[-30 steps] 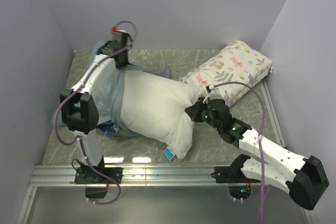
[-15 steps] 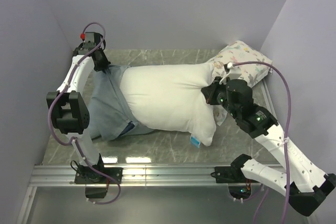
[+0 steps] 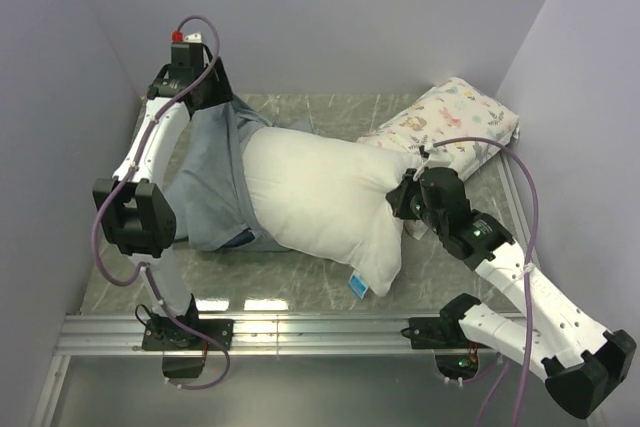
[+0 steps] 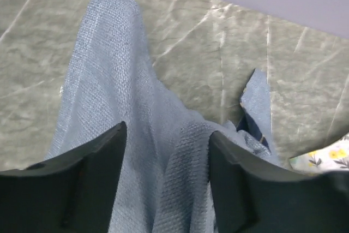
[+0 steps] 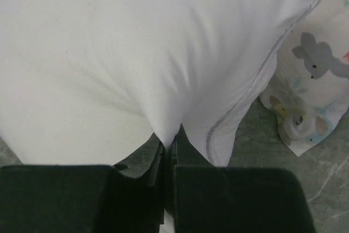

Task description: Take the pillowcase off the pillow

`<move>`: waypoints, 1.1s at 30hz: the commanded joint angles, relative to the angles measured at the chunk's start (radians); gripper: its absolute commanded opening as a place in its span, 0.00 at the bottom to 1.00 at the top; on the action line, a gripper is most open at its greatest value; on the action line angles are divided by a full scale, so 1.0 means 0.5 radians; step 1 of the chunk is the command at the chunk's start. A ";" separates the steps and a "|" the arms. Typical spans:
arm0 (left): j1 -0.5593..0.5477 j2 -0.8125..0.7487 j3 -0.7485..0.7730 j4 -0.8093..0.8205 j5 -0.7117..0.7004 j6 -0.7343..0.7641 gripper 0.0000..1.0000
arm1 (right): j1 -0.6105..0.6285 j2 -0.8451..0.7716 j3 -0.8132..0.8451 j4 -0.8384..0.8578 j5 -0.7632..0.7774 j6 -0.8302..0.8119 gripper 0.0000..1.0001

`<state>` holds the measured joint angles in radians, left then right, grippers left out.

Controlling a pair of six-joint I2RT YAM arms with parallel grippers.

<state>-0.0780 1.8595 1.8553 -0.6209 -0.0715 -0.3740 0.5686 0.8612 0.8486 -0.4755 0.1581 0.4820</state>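
The white pillow lies across the middle of the table, its left end still inside the grey-blue pillowcase. A small blue label tag hangs at the pillow's near corner. My left gripper hovers over the far end of the pillowcase. In the left wrist view the left gripper is open, with cloth lying loose between the fingers. My right gripper is shut on a pinch of the pillow's right end, and the right gripper shows that fold clamped tight.
A smaller floral-print pillow sits at the back right, touching the white pillow; it shows as the floral pillow beside my right gripper. Walls close the table on the left, back and right. A metal rail runs along the near edge.
The left gripper has opened with the pillowcase still between its fingers, shifting slightly back and left. The right gripper has lifted the pillow's right end and drawn it slightly toward the back right.
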 commanded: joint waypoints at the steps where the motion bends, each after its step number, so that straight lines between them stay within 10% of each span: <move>1: -0.043 -0.193 0.048 0.208 -0.164 0.036 0.69 | -0.027 -0.136 -0.028 0.095 0.107 -0.001 0.00; 5: -0.282 -0.433 -0.115 0.223 -0.417 0.039 0.80 | -0.024 -0.145 -0.025 0.071 0.095 -0.043 0.03; 9: -0.488 -0.660 -0.344 0.113 -0.611 -0.119 0.84 | 0.004 -0.148 -0.004 0.049 0.156 -0.105 0.54; 12: -0.592 -0.933 -0.666 0.192 -0.685 -0.215 0.86 | 0.050 -0.164 0.012 0.021 0.260 -0.148 0.74; 23: -0.829 -1.725 -1.795 0.425 -0.658 -0.770 0.94 | 0.945 0.026 0.137 0.153 0.757 -0.454 0.85; 33: -0.847 -1.823 -2.063 0.469 -0.707 -0.872 0.93 | 1.728 0.698 0.297 0.331 1.453 -0.994 0.90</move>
<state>-0.4984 0.9443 0.8211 -0.4484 -0.4095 -0.7784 1.3666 1.1080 0.9367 -0.3779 0.6964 0.1184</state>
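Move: The pillowcase's mouth, around the pillow's left end, lies about 23 cm back from the left hand, 7 cm to its right and 17 cm lower; the pillow's middle is roughly 21 cm back and 30 cm right of that hand. From the right hand, which pinches the pillow's right end, the mouth is some 37 cm left and 2 cm ahead, the pillow's middle 18 cm left and 5 cm ahead, the tag 12 cm back and 9 cm left. Back towards its base in an arc, rising first and then sinking, the left hand leaves the far end of the pillowcase and travels about 23 cm back and a little right to hover open over the cloth by the mouth, its fingers spreading wider. The right hand, almost still at first, opens and lets go of the pillow, then swings some 13 cm left and 8 cm back over the pillow's near side, rolling its left side down and turning counter-clockwise. ##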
